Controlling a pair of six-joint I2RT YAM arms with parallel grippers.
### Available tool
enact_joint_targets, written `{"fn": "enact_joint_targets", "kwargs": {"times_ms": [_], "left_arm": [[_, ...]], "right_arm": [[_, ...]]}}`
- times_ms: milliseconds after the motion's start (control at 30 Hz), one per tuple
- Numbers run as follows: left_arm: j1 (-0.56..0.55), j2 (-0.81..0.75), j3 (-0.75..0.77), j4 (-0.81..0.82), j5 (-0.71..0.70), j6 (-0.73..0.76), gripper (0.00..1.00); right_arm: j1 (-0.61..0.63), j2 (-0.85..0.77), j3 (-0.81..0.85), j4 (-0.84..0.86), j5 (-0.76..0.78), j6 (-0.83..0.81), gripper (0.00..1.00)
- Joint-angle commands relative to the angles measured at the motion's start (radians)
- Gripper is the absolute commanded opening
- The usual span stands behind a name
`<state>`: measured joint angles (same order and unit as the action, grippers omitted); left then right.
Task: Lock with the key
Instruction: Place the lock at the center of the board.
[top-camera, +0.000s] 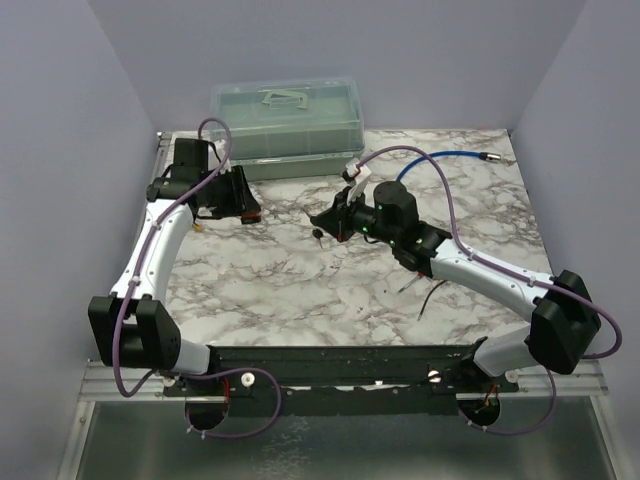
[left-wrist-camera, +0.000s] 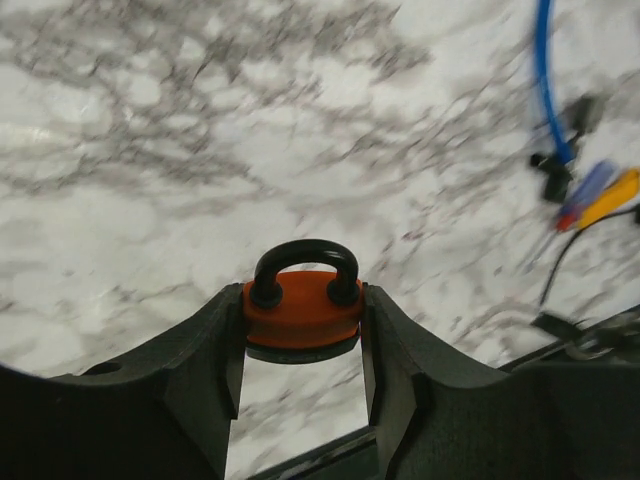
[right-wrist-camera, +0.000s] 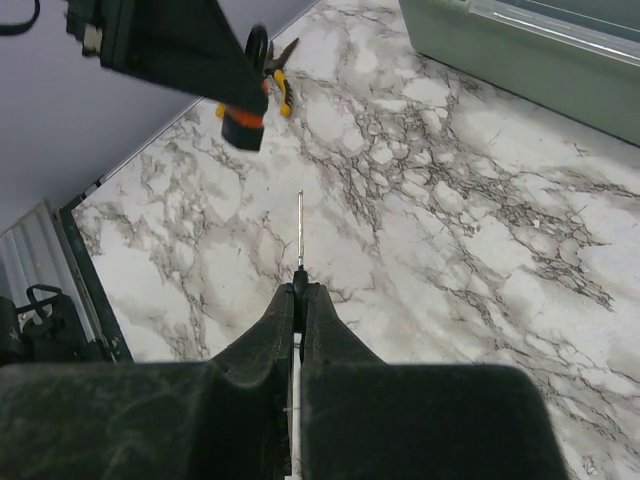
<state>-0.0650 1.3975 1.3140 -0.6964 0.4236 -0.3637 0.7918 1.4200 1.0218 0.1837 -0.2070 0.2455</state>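
An orange padlock (left-wrist-camera: 302, 312) with a black shackle is clamped between the fingers of my left gripper (left-wrist-camera: 302, 300), shackle pointing away from the wrist, held above the marble table. In the top view that gripper (top-camera: 241, 205) hangs at the back left. My right gripper (right-wrist-camera: 300, 290) is shut on the black head of the key (right-wrist-camera: 300, 230); its thin metal blade points forward, edge-on. The padlock (right-wrist-camera: 243, 125) shows at the upper left of the right wrist view, well apart from the key tip. From above, the right gripper (top-camera: 325, 222) and the key (top-camera: 318, 236) sit mid-table.
A pale green lidded plastic box (top-camera: 287, 118) stands against the back wall, also seen in the right wrist view as the box (right-wrist-camera: 520, 50). A blue cable (top-camera: 450, 155) loops over the back right. Purple walls close in the table on both sides.
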Motion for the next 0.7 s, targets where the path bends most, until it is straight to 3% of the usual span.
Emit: {"fn": "enact_joint_targets", "kwargs": {"times_ms": [0, 233, 533, 667], "left_arm": [[0.002, 0.027, -0.013, -0.373, -0.115, 0.443, 0.0], [0.002, 0.014, -0.166, -0.436, -0.192, 0.579, 0.0], [0.0, 0.094, -0.285, -0.383, -0.26, 0.58, 0.0], [0.0, 0.132, -0.297, -0.351, -0.287, 0.574, 0.05]], "right_arm": [[-0.003, 0.005, 0.005, -0.004, -0.021, -0.037, 0.0], [-0.003, 0.035, -0.013, 0.03, -0.085, -0.083, 0.0], [-0.003, 0.031, -0.04, 0.051, -0.11, -0.117, 0.0], [-0.003, 0.039, -0.049, 0.059, -0.122, -0.119, 0.0]]}}
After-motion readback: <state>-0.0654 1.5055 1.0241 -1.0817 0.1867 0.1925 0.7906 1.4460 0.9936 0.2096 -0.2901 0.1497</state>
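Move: The lock is already in the left fingers; the open marble it is carried towards lies about 15 cm back, 7 cm left and 22 cm below that hand. From the left hand, the key in the right gripper is roughly 13 cm to the right, level fore and aft; the pliers are some 21 cm left and 3 cm ahead, and the clear box 24 cm ahead and 8 cm right. From the right hand, the lock lies about 15 cm left and 4 cm ahead. The lock, still gripped by the left fingers, is carried down and back together, some 15 cm each way, and about half as far left, away from the key and the clear box towards the bare near-left part of the table. The wrist swings the slanting fingers until they point almost straight down; the travel eases off near the end and the grip keeps its width. ##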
